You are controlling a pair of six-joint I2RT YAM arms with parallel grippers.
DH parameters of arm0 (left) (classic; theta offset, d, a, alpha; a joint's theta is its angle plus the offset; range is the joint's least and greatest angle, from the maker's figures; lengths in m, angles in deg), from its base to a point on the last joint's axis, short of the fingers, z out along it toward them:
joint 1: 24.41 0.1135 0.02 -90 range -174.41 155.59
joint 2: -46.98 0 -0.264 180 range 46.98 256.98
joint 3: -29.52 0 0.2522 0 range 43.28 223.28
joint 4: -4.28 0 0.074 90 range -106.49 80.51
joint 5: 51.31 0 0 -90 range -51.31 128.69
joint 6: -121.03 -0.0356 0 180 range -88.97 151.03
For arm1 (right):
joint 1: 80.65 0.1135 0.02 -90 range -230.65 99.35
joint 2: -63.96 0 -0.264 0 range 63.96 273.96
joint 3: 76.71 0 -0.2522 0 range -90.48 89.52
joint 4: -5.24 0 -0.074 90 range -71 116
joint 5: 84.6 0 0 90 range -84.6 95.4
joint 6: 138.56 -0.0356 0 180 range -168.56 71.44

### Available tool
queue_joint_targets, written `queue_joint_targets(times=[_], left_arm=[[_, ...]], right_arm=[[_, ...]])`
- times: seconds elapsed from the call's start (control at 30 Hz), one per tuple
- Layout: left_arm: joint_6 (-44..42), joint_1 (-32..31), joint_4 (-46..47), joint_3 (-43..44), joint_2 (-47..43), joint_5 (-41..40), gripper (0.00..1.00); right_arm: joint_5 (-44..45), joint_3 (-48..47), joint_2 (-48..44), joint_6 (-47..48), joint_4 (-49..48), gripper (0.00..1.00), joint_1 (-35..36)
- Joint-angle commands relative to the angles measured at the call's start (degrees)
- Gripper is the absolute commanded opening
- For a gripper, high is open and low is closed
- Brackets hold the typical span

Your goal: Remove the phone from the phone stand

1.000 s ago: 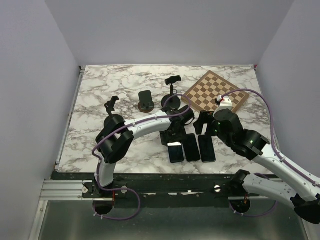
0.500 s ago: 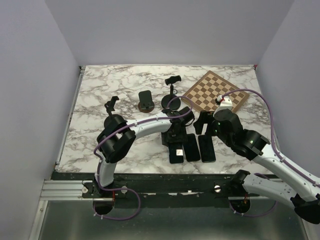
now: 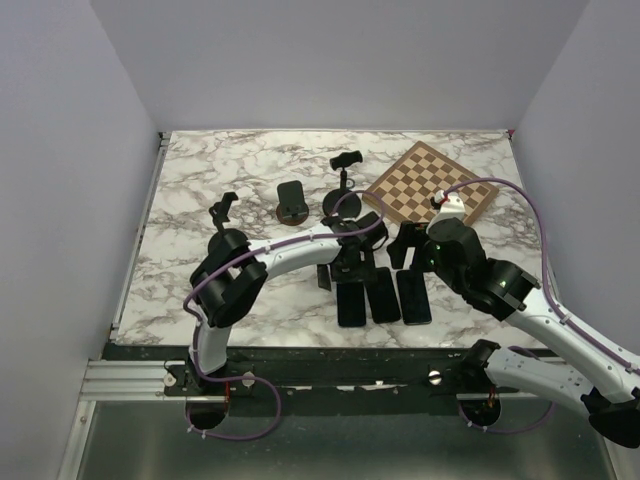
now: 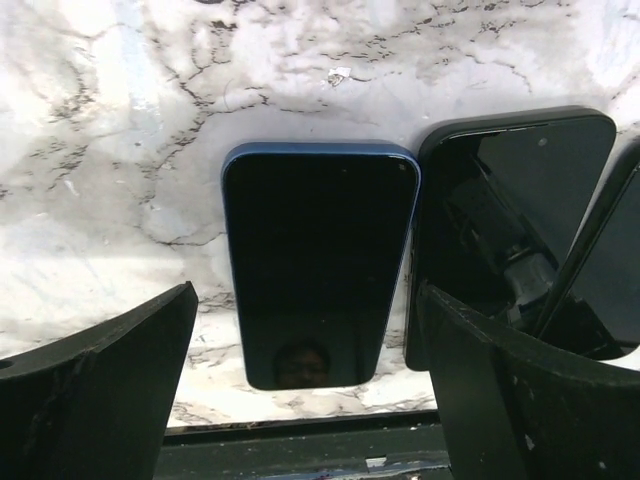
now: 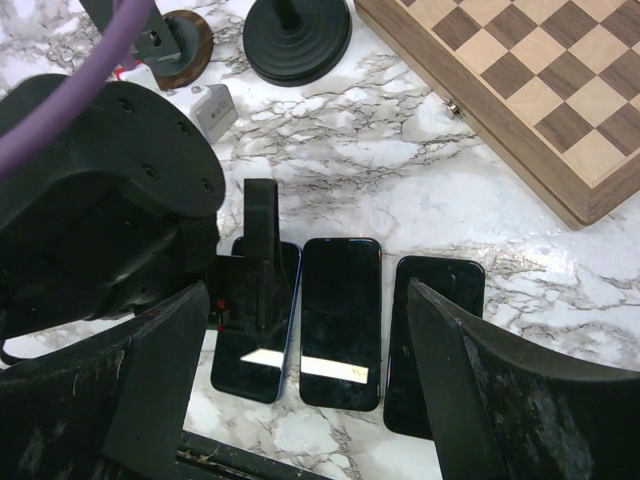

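Three dark phones lie flat side by side near the table's front edge. The leftmost has a blue rim [image 3: 351, 303] and also shows in the left wrist view [image 4: 318, 265] and the right wrist view [image 5: 250, 365]. My left gripper [image 3: 342, 266] is open and empty just above its far end, with a finger [image 4: 100, 400] on each side. My right gripper [image 3: 406, 246] is open and empty, behind the middle phone [image 5: 341, 320] and the right phone [image 5: 435, 340]. A black stand with a clamp [image 3: 345, 165] stands empty on its round base [image 5: 297, 30].
A wooden-based stand [image 3: 291, 203] and a small clamp stand [image 3: 226, 208] stand at the back left. A chessboard [image 3: 428, 182] lies at the back right. The table's front edge [image 4: 300, 450] is just beyond the phones.
My left gripper has barely moved and is still over the leftmost phone. The bright reflection on that phone's screen is gone. The right arm has not moved.
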Motion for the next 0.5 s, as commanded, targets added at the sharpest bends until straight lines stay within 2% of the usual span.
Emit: queue_joint_targets(times=[0.0,0.17,0.47], left_arm=[[-1.7,0.55,-2.77,1.53,-5.27,-3.85,0.98],[-4.73,0.58,0.3,-1.15,-13.79,-5.67,0.99],[-18.01,0.82,12.83,-9.61,-38.0,-8.73,0.98]], right_arm=[[1.23,-0.69,-0.13,-0.45,1.27,0.88,0.34],[2.59,-1.12,-0.54,-0.71,1.37,0.88,0.36],[7.38,-0.69,-6.45,-0.21,-1.09,0.88,0.36]])
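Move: The blue-edged phone, already let go, lies flat on the table between the left hand's open fingers, its middle about 2 cm back and 2 cm below. From that hand, the middle phone is some 9 cm right and 1 cm back, and the right-hand phone about 17 cm right and 1 cm back, both also 2 cm below. From the right hand, the blue-edged phone lies roughly 10 cm left, 1 cm ahead and 20 cm below. The open left hand rises fast, about 16 cm off the blue-edged phone, its fingers tipping forward and right. ##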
